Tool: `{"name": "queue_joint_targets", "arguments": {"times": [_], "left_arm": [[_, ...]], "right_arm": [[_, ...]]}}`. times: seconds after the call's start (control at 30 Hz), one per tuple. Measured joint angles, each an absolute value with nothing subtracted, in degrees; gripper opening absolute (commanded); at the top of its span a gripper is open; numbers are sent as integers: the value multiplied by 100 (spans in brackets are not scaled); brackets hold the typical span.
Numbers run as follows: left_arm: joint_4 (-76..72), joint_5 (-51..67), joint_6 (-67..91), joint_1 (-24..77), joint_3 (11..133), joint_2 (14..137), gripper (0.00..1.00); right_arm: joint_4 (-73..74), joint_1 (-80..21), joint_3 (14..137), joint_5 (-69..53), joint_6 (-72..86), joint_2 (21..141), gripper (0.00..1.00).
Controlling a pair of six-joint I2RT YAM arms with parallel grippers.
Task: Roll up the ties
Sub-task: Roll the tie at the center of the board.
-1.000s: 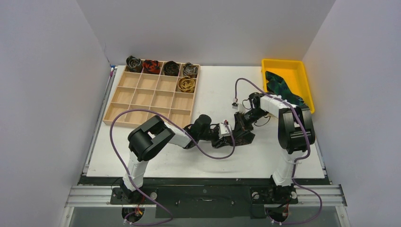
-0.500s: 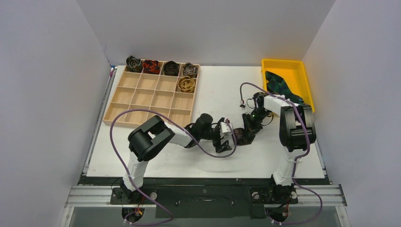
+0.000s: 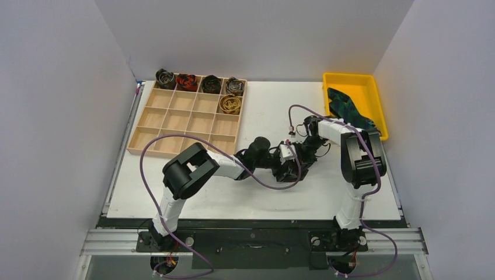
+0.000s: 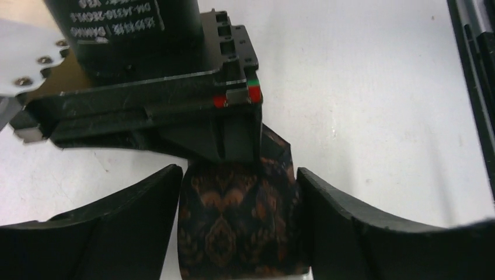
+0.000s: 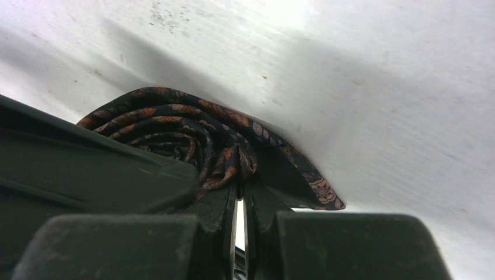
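Observation:
A dark brown-black tie (image 4: 239, 227) with an orange pattern is wound into a coil (image 5: 175, 125) on the white table, mid-table between the two arms. My right gripper (image 5: 239, 178) is shut on folds at the coil's middle; its black body (image 4: 233, 134) shows just behind the coil in the left wrist view. My left gripper (image 4: 239, 233) is open and straddles the coil. Its right finger (image 4: 350, 221) touches the fabric, while a sliver of table shows beside the left finger (image 4: 117, 227). From above, both grippers (image 3: 289, 166) meet over the coil and hide it.
A wooden compartment tray (image 3: 175, 125) at the back left holds several rolled ties (image 3: 211, 84) along its far row, and a gold one (image 3: 230, 104) below them. A yellow bin (image 3: 370, 87) at the back right holds a green-blue tie (image 3: 344, 108). Purple cables loop over both arms.
My left gripper opened wide, swung up and right, and now straddles the coil. My right gripper, still shut on the coil, shifted slightly with it.

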State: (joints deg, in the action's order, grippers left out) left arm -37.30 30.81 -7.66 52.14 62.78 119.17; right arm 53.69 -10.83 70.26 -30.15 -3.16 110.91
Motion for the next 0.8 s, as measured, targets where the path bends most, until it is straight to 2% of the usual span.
{"name": "queue_joint_targets", "arguments": {"times": [0.1, 0.17, 0.23, 0.47, 0.73, 0.8], "left_arm": [[-3682, 2943, -703, 5247, 6396, 12049, 34], [-3616, 2912, -751, 5247, 6401, 12086, 27], [-3607, 2899, -847, 5247, 6370, 12081, 26], [-3798, 2871, -1170, 5247, 5878, 11850, 25], [-3837, 2873, -1317, 5247, 5822, 11824, 26], [-3839, 2873, -1332, 5247, 5817, 11824, 27]], "right_arm": [[5317, -1151, 6995, -3133, -224, 11089, 0], [5306, -1131, 6989, -3175, -207, 11087, 0], [5308, -1061, 6984, -3240, -207, 11087, 0], [5389, -576, 6993, -3546, -395, 11015, 36], [5472, -8, 6796, -3586, -519, 10619, 42], [5413, -5, 6659, -3649, -440, 10680, 50]]}}
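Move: The tie roll lies just under the left fingertips, about 1 cm back, 2 cm to the left and 3 cm below. From the shut right fingers its middle is some 3 cm left and 1 cm ahead, at about their height; the tie's tail tip is 4 cm right of them, 1 cm ahead, 2 cm down. The yellow bin's middle is about 24 cm ahead and 20 cm right of the right hand. Left hand sinks 2 cm, pinching the tie roll; right hand pulls back right about 4 cm, rising, partly opening. ##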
